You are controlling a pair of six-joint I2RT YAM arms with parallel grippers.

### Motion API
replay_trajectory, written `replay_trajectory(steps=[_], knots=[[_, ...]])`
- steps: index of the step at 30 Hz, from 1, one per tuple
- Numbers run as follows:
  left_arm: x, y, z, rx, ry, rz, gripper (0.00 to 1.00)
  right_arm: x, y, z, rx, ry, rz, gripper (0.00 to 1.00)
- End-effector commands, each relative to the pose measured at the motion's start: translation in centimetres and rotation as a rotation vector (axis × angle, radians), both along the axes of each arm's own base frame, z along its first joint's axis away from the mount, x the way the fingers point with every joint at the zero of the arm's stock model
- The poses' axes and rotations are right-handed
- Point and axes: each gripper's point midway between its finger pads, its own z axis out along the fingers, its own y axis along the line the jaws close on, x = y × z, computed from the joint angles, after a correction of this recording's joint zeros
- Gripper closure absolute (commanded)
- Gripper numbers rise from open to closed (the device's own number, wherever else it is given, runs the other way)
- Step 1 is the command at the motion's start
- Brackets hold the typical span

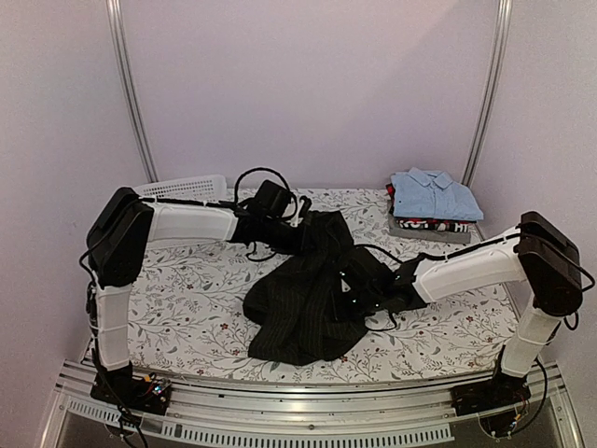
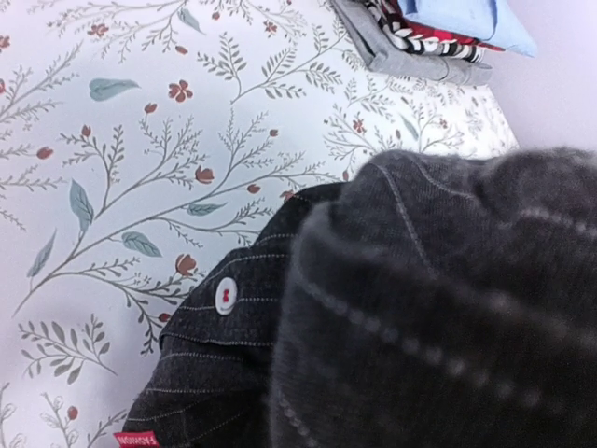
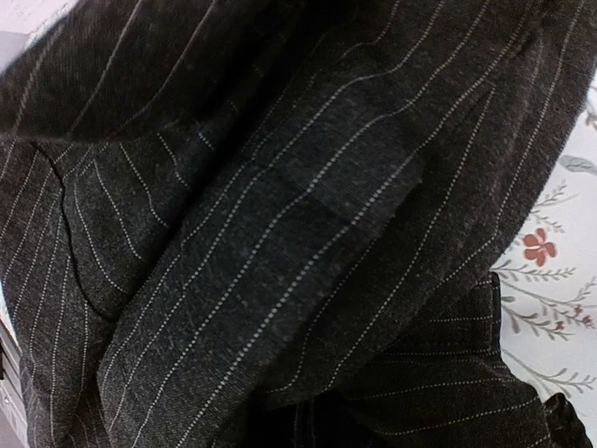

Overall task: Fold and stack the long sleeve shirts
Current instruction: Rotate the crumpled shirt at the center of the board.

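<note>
The black pinstriped long sleeve shirt (image 1: 312, 299) lies crumpled in the middle of the table. Its upper part is drawn in a narrow strip up to my left gripper (image 1: 303, 231), which looks shut on it. My right gripper (image 1: 370, 291) is sunk into the shirt's right side, shut on the cloth. Dark pinstriped cloth (image 2: 420, 308) bulges over the left wrist view and hides the fingers; a white button (image 2: 226, 296) shows beside it. The same cloth (image 3: 280, 233) fills the right wrist view. The light blue shirt (image 1: 434, 194) lies folded on a stack at the back right.
Under the light blue shirt (image 2: 466, 19) are folded grey and striped clothes (image 1: 429, 226). A white mesh basket (image 1: 185, 188) stands at the back left. The table carries a floral cloth (image 1: 187, 299). Black cables (image 1: 256, 177) loop above the left wrist.
</note>
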Motion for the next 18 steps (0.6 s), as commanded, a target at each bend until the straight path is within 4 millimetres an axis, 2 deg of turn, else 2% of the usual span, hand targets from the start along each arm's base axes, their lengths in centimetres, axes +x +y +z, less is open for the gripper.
replay_trajectory(steps=[1,5,7,8,10,11,15,18], knots=[[1.4,1.7,4.9,0.006,-0.112,0.015,0.93,2.0,-1.7,3.7,0.017,-0.066,-0.087,1.00],[2.4,3.3,7.7,-0.009,-0.163,0.043,0.98,2.4,-2.6,5.0,0.014,-0.099,-0.107,1.00],[3.0,4.0,8.2,-0.009,-0.174,0.056,0.97,2.6,-2.9,5.6,0.008,-0.114,-0.111,1.00],[3.2,4.3,8.2,-0.007,-0.170,0.057,0.90,2.7,-3.0,5.8,0.006,-0.118,-0.113,1.00],[3.5,4.8,8.1,0.008,-0.153,0.067,0.52,3.1,-3.4,5.9,-0.005,-0.114,-0.124,0.97],[3.5,5.1,8.3,0.017,-0.156,0.073,0.45,3.3,-3.8,5.8,-0.017,-0.108,-0.136,0.93],[2.6,8.1,9.2,0.064,-0.167,0.148,0.24,3.5,-5.1,5.4,-0.051,-0.103,-0.169,0.64],[1.4,11.2,9.3,0.045,-0.116,0.201,0.23,3.8,-5.7,6.6,-0.065,-0.128,-0.185,0.48]])
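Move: Both hands still grip the crumpled shirt, the left hand at its far end, the right hand at its near right part. From the left hand the shirt's middle lies about 13 cm back, 2 cm left and 6 cm down; the folded stack is some 12 cm ahead and 32 cm right, the basket 10 cm ahead and 34 cm left. From the right hand the shirt's middle lies about 3 cm ahead, 9 cm left and slightly below. Both hands rise, the left about 7 cm, and draw outward from the shirt's middle, opening to release the cloth. ##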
